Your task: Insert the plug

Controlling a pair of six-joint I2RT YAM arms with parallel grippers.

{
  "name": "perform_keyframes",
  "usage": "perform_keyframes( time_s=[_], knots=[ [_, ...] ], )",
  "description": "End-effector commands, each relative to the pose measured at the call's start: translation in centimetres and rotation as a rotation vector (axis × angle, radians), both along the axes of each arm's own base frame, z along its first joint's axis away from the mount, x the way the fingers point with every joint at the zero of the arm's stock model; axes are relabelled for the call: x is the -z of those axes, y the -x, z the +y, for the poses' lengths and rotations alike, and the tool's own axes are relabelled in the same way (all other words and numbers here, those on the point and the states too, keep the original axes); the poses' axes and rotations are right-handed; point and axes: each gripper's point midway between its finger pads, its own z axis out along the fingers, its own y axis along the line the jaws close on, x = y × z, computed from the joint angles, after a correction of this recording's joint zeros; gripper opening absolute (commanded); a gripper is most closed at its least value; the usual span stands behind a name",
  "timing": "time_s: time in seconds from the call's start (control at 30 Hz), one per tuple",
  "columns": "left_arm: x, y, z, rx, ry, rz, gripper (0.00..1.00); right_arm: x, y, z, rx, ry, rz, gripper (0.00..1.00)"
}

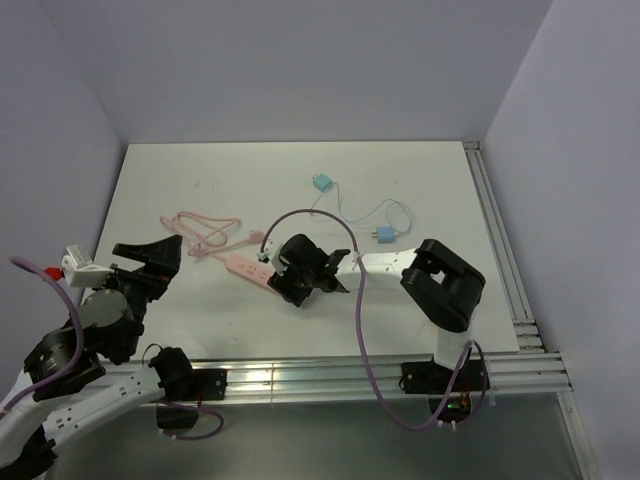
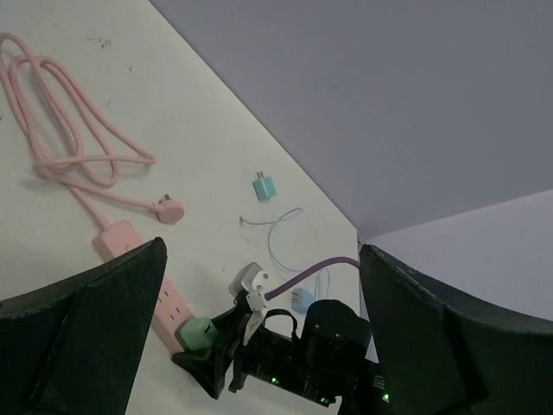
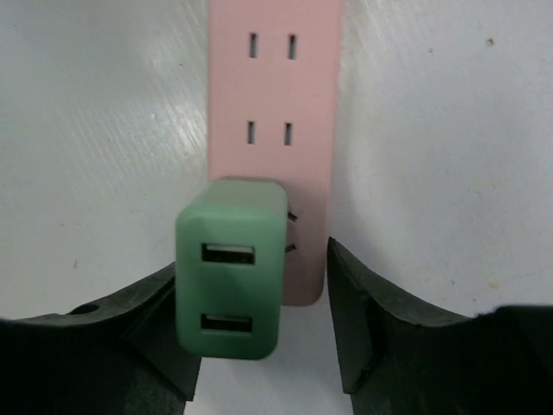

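Note:
A green two-port USB plug (image 3: 232,268) stands on the near end of the pink power strip (image 3: 272,95). It leans a little, and two slanted slots of the strip's last socket show beside it. My right gripper (image 3: 252,259) is open around the plug. The left finger (image 3: 130,337) lies close against it and the right finger (image 3: 371,328) stands apart. In the top view the right gripper (image 1: 300,285) hides the plug over the strip (image 1: 245,269). The plug also shows in the left wrist view (image 2: 200,333). My left gripper (image 1: 150,262) is open and empty at the table's left edge.
The strip's pink cord (image 1: 200,232) lies coiled to the left. A teal adapter (image 1: 320,183) and a blue plug (image 1: 384,235) with a thin cable lie behind the right arm. Metal rails (image 1: 500,250) run along the right and near edges.

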Motion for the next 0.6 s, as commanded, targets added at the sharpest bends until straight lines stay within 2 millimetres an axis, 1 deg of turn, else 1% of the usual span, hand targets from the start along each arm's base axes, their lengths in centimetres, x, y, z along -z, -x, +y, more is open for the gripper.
perform_keyframes(
  time_s=[0.0,0.03,0.07,0.1,0.13,0.17,0.23,0.27,0.3,0.33,0.37,0.4,0.43,0.47,0.5,0.53,0.57],
  knots=[
    [-0.2,-0.8,-1.4,0.023,-0.039,0.000,0.99,0.0,-1.3,-3.4,0.122,0.057,-0.033,0.62],
    [-0.1,-0.9,-1.5,0.024,-0.050,0.003,0.99,-0.7,-1.6,-3.1,0.145,0.016,-0.050,0.68],
    [0.0,-1.1,-1.9,0.026,-0.057,0.004,0.99,-2.4,-1.8,-2.8,0.194,-0.043,-0.058,0.71],
    [0.0,-1.2,-2.1,0.030,-0.066,0.006,0.99,-2.8,-1.7,-3.3,0.222,-0.060,-0.063,0.72],
    [0.1,-1.3,-2.2,0.029,-0.068,0.009,0.99,-3.8,-2.1,-3.5,0.268,-0.094,-0.074,0.76],
    [0.4,-1.4,-2.4,0.027,-0.075,0.019,0.99,-5.9,-2.2,-3.4,0.301,-0.158,-0.079,0.77],
    [0.5,-1.6,-2.7,0.035,-0.089,0.024,0.99,-7.4,-2.6,-4.5,0.357,-0.190,-0.095,0.81],
    [0.6,-1.7,-3.0,0.038,-0.097,0.026,1.00,-9.4,-2.6,-4.8,0.387,-0.237,-0.104,0.81],
    [0.6,-1.8,-3.2,0.043,-0.097,0.024,1.00,-10.2,-2.8,-5.3,0.413,-0.253,-0.105,0.81],
    [0.6,-1.8,-3.3,0.044,-0.103,0.024,0.99,-11.6,-2.9,-6.2,0.455,-0.269,-0.117,0.82],
    [0.6,-2.0,-3.5,0.048,-0.112,0.028,1.00,-12.4,-3.2,-6.8,0.522,-0.301,-0.096,0.82],
    [0.6,-2.1,-3.7,0.048,-0.118,0.030,1.00,-13.1,-3.8,-7.7,0.589,-0.315,-0.099,0.82],
    [0.7,-2.2,-3.9,0.055,-0.131,0.036,0.99,-13.5,-4.9,-10.4,0.714,-0.295,-0.122,0.86],
    [0.8,-2.3,-4.2,0.057,-0.141,0.042,1.00,-13.9,-5.5,-11.8,0.842,-0.317,-0.100,0.90],
    [0.9,-2.4,-4.4,0.058,-0.148,0.048,0.99,-14.0,-6.1,-13.3,0.932,-0.310,-0.097,0.91],
    [1.0,-2.5,-4.5,0.059,-0.155,0.054,0.99,-13.2,-6.3,-16.3,1.036,-0.243,-0.079,0.94],
    [1.1,-2.7,-4.9,0.063,-0.170,0.065,0.99,-13.1,-6.7,-18.0,1.136,-0.235,-0.081,0.94]
  ],
)
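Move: The right hand is at the green plug, its pads at the plug's sides, over the right-hand end of the pink power strip. The strip's middle lies some 5 cm left and 3 cm farther out, a little lower. The nearer blue plug is about 24 cm right and 14 cm ahead, and the pink cord plug some 7 cm left and 13 cm ahead. From the left hand, high and open, the green plug lies about 18 cm right, 5 cm ahead and 30 cm below. Rightward and level at first, about 3 cm, as its fingers spread and let go of the green plug, the right hand then climbs quickly some 14 cm, going on right and forward towards the nearer blue plug and turning clockwise about 40 degrees. The left hand, still wide open, drifts about 4 cm right and a bit forward and down, towards the strip. ##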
